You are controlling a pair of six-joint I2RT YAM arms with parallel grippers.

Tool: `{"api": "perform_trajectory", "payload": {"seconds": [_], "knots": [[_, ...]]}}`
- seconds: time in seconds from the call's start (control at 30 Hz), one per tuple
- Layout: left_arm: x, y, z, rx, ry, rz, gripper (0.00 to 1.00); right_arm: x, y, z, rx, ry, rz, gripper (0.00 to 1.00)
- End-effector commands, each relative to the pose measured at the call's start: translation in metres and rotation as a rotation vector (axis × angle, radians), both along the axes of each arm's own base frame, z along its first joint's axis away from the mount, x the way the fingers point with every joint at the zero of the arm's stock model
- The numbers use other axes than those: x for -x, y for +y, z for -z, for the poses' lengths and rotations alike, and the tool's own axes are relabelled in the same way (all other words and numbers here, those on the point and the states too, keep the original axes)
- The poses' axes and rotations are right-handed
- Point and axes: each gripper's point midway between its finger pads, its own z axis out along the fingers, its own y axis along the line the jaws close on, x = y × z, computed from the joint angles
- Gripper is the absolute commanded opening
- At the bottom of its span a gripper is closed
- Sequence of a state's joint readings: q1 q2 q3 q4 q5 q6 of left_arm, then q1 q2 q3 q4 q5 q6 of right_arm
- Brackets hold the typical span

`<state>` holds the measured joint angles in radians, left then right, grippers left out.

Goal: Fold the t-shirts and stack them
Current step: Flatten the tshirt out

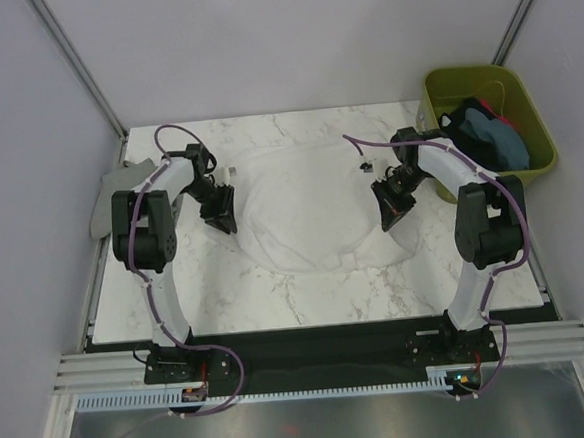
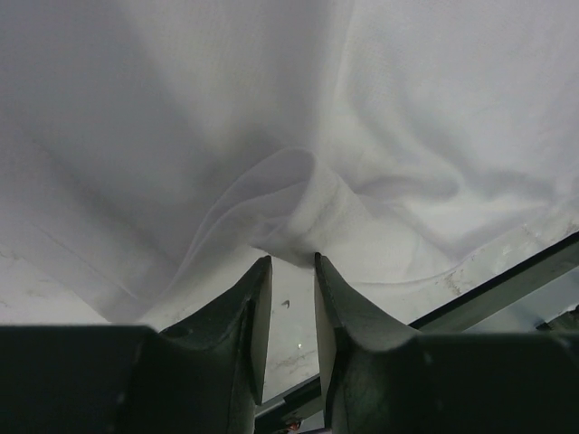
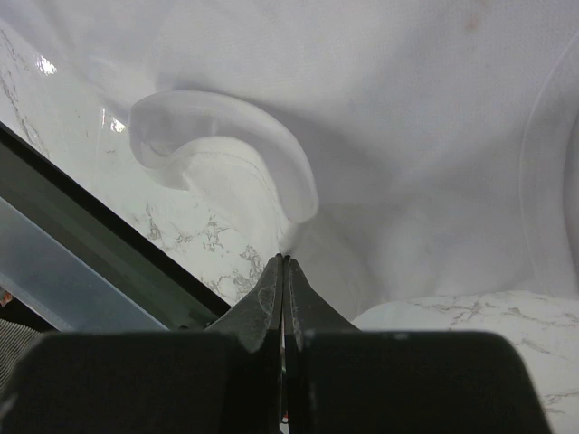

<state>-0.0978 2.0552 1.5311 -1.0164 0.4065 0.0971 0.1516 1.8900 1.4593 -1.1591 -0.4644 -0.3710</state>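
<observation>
A large white t-shirt (image 1: 301, 203) lies spread over the middle of the marble table. My left gripper (image 1: 220, 222) is at its left edge. In the left wrist view its jaws (image 2: 293, 260) stand narrow, with a raised fold of the white t-shirt (image 2: 303, 203) at their tips, not yet pinched. My right gripper (image 1: 392, 215) is at the shirt's right edge, its jaws (image 3: 286, 259) shut on the white t-shirt (image 3: 407, 136), which pulls up to the tips beside a curled hem. A grey t-shirt (image 1: 119, 186) lies at the table's left edge. Blue-teal and dark t-shirts (image 1: 492, 135) fill the bin.
An olive-green plastic bin (image 1: 443, 88) stands off the table's far right corner. The table's dark frame edge (image 3: 99, 235) runs close to the right gripper, and another edge (image 2: 507, 271) shows near the left one. Bare marble (image 1: 308, 298) lies in front of the shirt.
</observation>
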Motion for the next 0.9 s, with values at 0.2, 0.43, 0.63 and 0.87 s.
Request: {"api": "perform_trajectory", "payload": {"seconds": [0.2,0.43,0.63,0.87], "knots": [[-0.033,-0.042,-0.009,0.064,-0.064,0.067,0.34,-0.005,0.0,-0.008,0.004,-0.053,-0.01,0.0],[-0.033,-0.065,-0.013,0.065,-0.082,0.119,0.36,-0.008,-0.001,-0.01,0.009,-0.062,-0.007,0.0],[-0.039,-0.049,-0.033,-0.01,-0.149,0.106,0.53,-0.008,0.001,-0.007,0.001,-0.054,-0.008,0.0],[-0.043,-0.04,-0.09,-0.03,-0.321,0.094,0.71,-0.004,0.003,-0.001,-0.015,-0.035,0.001,0.0]]}}
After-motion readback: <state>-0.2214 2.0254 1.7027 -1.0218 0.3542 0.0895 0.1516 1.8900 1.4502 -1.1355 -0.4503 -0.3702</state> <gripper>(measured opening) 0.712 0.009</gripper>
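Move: The left hand, fingers a third open, is low over the crumpled fold at the t-shirt's near-left sleeve: the fold's middle lies about 2 cm ahead, 2 cm to its right and 1 cm below. The shirt's middle is some 20 cm right and 4 cm ahead of this hand; the grey cloth about 22 cm left and 9 cm ahead. From the right hand, which has its fingers shut on the other sleeve, that fold is roughly 34 cm left and 4 cm ahead. Sweeping low to the right, after a slight dip, the left hand brushes across the crumpled fold towards the shirt's middle, about 6 cm right and 2.5 cm forward, turning a little clockwise. Its fingers then open wide as it eases back left and rises some 4 cm clear of the cloth. The right hand stays in place, still pinching its sleeve. ##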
